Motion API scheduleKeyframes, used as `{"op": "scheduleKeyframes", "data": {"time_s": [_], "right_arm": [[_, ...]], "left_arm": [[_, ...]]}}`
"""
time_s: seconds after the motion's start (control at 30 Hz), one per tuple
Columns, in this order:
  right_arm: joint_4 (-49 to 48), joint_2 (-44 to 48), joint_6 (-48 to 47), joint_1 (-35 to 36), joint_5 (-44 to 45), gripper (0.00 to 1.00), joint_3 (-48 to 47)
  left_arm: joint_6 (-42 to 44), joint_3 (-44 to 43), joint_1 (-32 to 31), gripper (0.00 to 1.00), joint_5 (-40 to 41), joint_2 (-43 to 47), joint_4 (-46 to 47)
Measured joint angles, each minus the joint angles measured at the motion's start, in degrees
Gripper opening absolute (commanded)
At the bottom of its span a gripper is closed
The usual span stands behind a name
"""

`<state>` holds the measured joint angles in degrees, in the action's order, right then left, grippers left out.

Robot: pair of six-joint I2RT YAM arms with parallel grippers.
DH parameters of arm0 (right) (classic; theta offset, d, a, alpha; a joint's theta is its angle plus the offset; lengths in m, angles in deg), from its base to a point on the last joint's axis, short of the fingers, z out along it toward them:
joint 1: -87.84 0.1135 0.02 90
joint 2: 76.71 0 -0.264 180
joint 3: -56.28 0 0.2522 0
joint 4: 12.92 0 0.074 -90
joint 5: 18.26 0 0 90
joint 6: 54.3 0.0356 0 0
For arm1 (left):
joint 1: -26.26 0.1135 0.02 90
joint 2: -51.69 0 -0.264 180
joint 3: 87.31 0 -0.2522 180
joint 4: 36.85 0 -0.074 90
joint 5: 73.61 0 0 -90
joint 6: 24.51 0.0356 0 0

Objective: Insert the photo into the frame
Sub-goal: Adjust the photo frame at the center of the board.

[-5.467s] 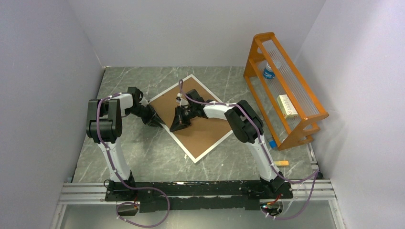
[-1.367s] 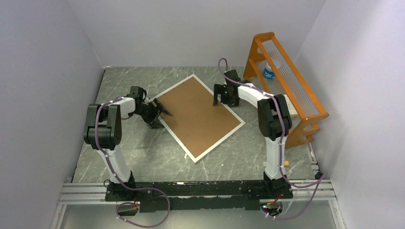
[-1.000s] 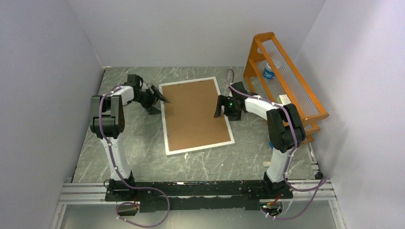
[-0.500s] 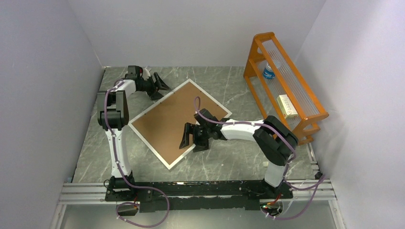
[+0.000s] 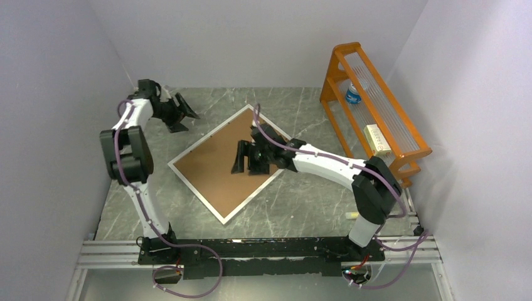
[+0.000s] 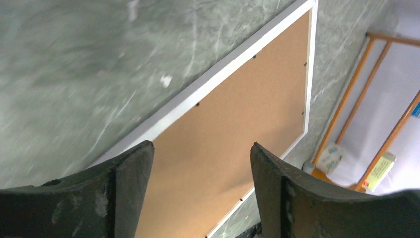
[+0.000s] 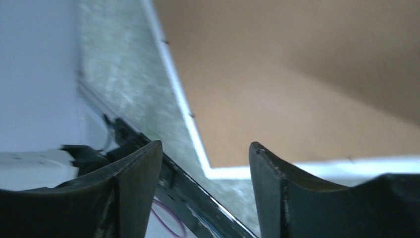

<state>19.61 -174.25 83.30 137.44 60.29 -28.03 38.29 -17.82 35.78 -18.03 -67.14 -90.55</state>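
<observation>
The frame (image 5: 213, 168) lies face down on the marble table, turned like a diamond. Its brown backing board is up inside a narrow white border. The photo is out of view. My right gripper (image 5: 241, 157) hovers over the middle of the backing board, open, with nothing between its fingers. In the right wrist view the frame's near corner (image 7: 210, 171) shows between the open right gripper (image 7: 204, 146). My left gripper (image 5: 182, 115) is open at the far left, clear of the frame's upper-left edge. The left wrist view looks past the left gripper (image 6: 201, 145) down onto the frame (image 6: 247, 109).
An orange rack (image 5: 401, 147) stands along the right wall, holding a bottle (image 5: 353, 94) and a small box (image 5: 377, 139); the rack (image 6: 369, 94) also shows in the left wrist view. Grey walls close in the left, back and right. The arm bases' rail (image 5: 251, 248) runs along the near edge.
The frame has swung round on the table into a diamond position. My right gripper moved from the frame's near edge to above its middle. My left gripper drew back toward the far left corner.
</observation>
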Motion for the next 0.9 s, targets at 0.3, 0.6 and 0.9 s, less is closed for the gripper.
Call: {"op": "scheduleKeyframes", "data": {"time_s": [0.3,0.6,0.9], "right_arm": [[-7.41,-23.43,-5.35,0.48,-18.45,0.33,-24.26],[-13.75,-36.89,0.37,3.39,-29.22,0.22,-30.60],[-20.35,-42.14,3.26,4.11,-31.06,0.18,-35.85]], "left_arm": [[-1.07,27.91,2.89,0.58,8.48,24.87,-2.47],[-1.42,37.48,3.54,0.41,17.00,25.79,-5.57],[-2.62,40.04,4.66,0.13,20.31,24.68,-5.60]]}}
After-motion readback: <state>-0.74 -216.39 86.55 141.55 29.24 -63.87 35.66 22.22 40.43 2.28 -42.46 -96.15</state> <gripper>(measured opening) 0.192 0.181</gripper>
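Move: The photo frame lies turned on the board, its left corner about 14 cm back of the left hand, 8 cm to its left and 8 cm below. Its middle is level with that corner but 22 cm farther right, and its near corner some 26 cm nearer and 19 cm right of the left corner. From the right hand the left corner is about 9 cm ahead, 26 cm left and 9 cm below; the middle is 9 cm ahead, 4 cm left. The photo frame's near-left rim, just nearer than the left corner, is where both hands converge. After a slight lift, the left hand draws back about 20 cm and sinks, tipping its fingers down some 25 degrees and nearly closing them as the tips reach the rim. The right hand also lifts slightly, sweeps left nearly 20 cm over the brown backing while turning counter-clockwise, then sinks and nearly closes close to the same rim. ##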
